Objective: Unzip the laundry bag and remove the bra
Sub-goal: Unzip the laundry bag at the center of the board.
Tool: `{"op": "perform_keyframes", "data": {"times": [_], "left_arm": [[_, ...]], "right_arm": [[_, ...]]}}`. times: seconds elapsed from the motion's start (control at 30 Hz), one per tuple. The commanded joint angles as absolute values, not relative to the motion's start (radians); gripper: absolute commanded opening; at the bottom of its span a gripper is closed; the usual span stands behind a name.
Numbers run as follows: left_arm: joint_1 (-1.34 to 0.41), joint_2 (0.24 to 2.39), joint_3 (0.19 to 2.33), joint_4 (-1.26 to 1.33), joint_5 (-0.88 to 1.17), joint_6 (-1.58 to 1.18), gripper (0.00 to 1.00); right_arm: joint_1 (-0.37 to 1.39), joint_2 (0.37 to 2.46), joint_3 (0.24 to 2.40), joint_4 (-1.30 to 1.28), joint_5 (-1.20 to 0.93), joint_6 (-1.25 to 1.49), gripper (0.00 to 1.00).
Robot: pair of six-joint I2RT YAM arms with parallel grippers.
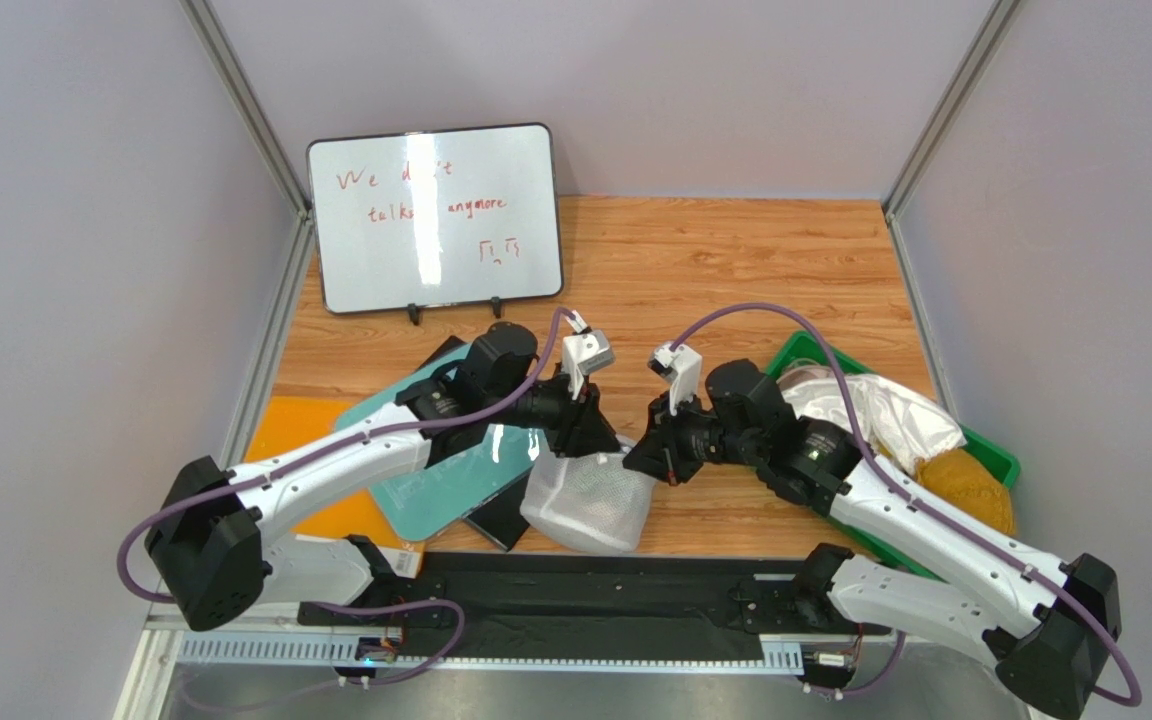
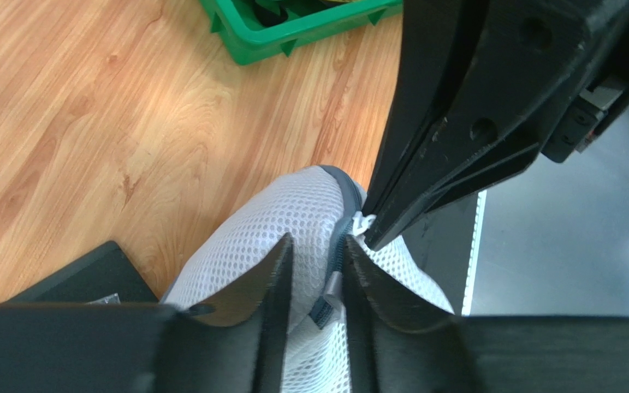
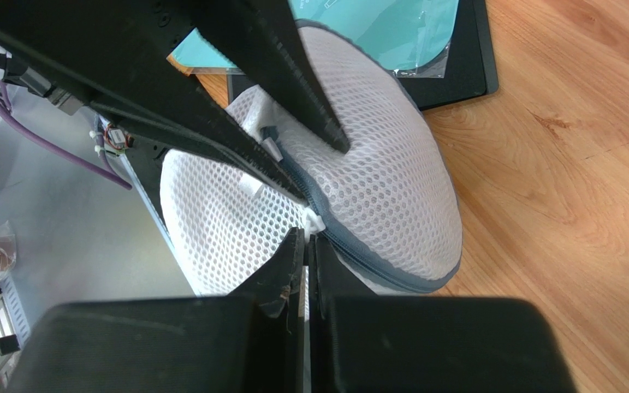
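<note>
The laundry bag (image 1: 585, 503) is a round white mesh pouch with a grey-blue zip rim, held up off the table near its near edge between the two arms. My left gripper (image 2: 318, 246) straddles the rim, its jaws narrowed with a gap around the small grey zip pull (image 2: 332, 286) and a fold of mesh (image 2: 293, 221). My right gripper (image 3: 305, 237) is shut on a small white tab (image 3: 316, 221) at the rim of the bag (image 3: 375, 188); its tip also shows in the left wrist view. The zip looks closed. The bra is hidden.
A green bin (image 1: 800, 357) on the right holds a white cloth (image 1: 883, 413) and an ochre item (image 1: 965, 488). A teal sheet (image 1: 447, 465), a black flat item (image 1: 500, 518) and an orange sheet (image 1: 297, 435) lie left of the bag. A whiteboard (image 1: 435, 218) stands at the back.
</note>
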State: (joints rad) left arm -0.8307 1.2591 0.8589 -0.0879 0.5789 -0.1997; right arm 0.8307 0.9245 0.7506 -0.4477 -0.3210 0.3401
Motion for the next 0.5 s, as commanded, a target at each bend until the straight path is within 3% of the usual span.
{"op": "perform_keyframes", "data": {"times": [0.0, 0.13, 0.17, 0.47], "left_arm": [[-0.836, 1.262, 0.841, -0.048, 0.609, -0.195, 0.29], [-0.836, 1.255, 0.836, -0.051, 0.607, -0.192, 0.13], [-0.835, 1.252, 0.835, -0.051, 0.606, -0.19, 0.0], [-0.836, 1.157, 0.821, -0.06, 0.575, -0.153, 0.0]], "right_arm": [[0.838, 0.897, 0.764, -0.4, -0.327, 0.35, 0.0], [0.838, 0.899, 0.768, -0.41, -0.311, 0.347, 0.0], [0.838, 0.899, 0.772, -0.417, -0.304, 0.348, 0.0], [0.812, 0.916, 0.773, -0.442, -0.276, 0.345, 0.0]]}}
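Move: The laundry bag's zipper end lies almost between the left hand's open fingers, about 1 cm back of them and 1 cm below. The white zip pull, in the right fingers, is some 3 cm to the left hand's right and 2 cm back; the bag's body hangs roughly 6 cm back, 2 cm left and 8 cm below. The teal board lies about 22 cm left, 2 cm ahead and 12 cm lower. From the right hand the zipper end is 3 cm left, 1 cm ahead and 1 cm up. The left fingers, half open, shut fully and pinch the zipper's end beside the zip pull while the hand eases back about 1 cm, then just starts to shift left and up, by some half a centimetre. The right hand stays nearly in place with its fingers still shut on the white pull, holding it against the left. ##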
